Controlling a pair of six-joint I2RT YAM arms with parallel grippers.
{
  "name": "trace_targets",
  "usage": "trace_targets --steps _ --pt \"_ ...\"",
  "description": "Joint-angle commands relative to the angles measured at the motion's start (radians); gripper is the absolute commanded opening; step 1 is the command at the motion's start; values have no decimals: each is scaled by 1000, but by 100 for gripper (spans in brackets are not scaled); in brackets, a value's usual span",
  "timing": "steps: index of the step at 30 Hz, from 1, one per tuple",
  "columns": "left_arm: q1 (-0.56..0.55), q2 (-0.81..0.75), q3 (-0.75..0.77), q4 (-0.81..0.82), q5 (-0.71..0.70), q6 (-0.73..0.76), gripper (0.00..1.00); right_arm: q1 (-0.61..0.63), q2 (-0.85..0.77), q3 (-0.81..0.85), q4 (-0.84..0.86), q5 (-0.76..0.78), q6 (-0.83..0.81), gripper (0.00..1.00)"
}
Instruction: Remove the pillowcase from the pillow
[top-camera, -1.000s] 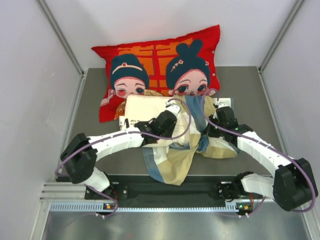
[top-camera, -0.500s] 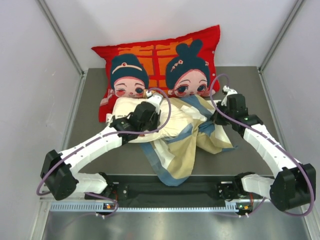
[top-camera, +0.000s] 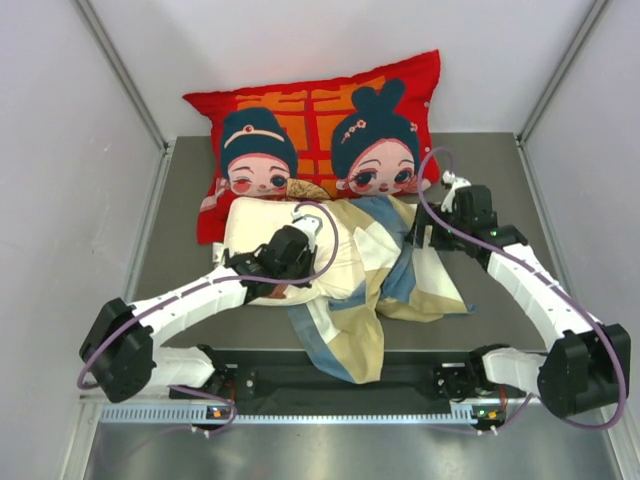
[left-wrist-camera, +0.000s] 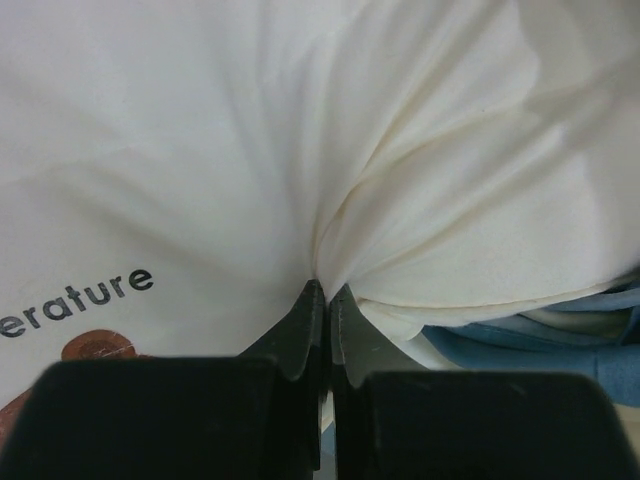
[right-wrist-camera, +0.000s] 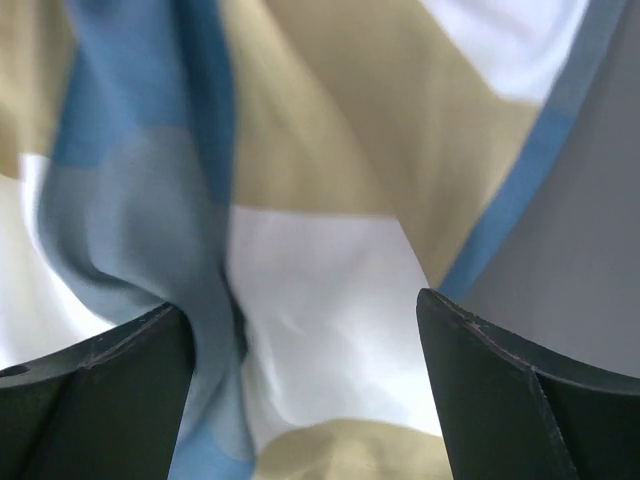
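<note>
The cream pillow (top-camera: 250, 226) lies left of the table's middle, its dark text and brown print showing in the left wrist view (left-wrist-camera: 150, 150). My left gripper (top-camera: 308, 228) (left-wrist-camera: 322, 290) is shut on a pinched fold of the pillow's fabric. The blue, tan and cream checked pillowcase (top-camera: 385, 265) covers the pillow's right end and drapes toward the near edge. Its blue edge (left-wrist-camera: 560, 330) shows beside my left fingers. My right gripper (top-camera: 422, 236) (right-wrist-camera: 300, 310) stands open just above the pillowcase (right-wrist-camera: 330, 270) at its right side, with nothing held between the fingers.
A large red cartoon-figure cushion (top-camera: 320, 125) leans at the back, touching the pillow's far side. White walls close in on the left and right. The grey table (top-camera: 500, 165) shows bare at the far right. A metal rail (top-camera: 330, 410) runs along the near edge.
My right gripper has moved up and to the right, then opened and let go of the pillowcase. My left gripper has dragged the pillow to the left, baring more cream fabric.
</note>
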Motion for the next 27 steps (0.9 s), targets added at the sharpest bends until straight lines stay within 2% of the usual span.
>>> trace_targets --steps 1,6,19,26,27 --pt "-20 -51 -44 21 33 -68 0 -12 44 150 67 -37 -21 86" --pt "-32 -79 -99 29 53 -122 0 15 151 271 127 -78 2 87" --pt "-48 -120 -138 11 53 -145 0 205 482 512 212 -59 18 87" --pt "-61 -129 -142 25 40 -119 0 288 642 511 207 96 -15 85" --pt "-61 -131 -139 23 37 -113 0 294 650 498 212 110 -9 80"
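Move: The right hand, empty and open, goes for the bunched far edge of the striped pillowcase, some 11 cm ahead, 15 cm to its left and 3 cm below. The white pillow's middle is level with it, about 30 cm left; the red cushion's middle is roughly 24 cm ahead and 23 cm left. From the left hand, which pinches the white pillow, that edge is about 16 cm ahead and 12 cm right, near its own height. Open right hand arcs 15 cm left and 11 forward, rising then sinking to the pillowcase's far edge; left keeps its pinch, easing back. ##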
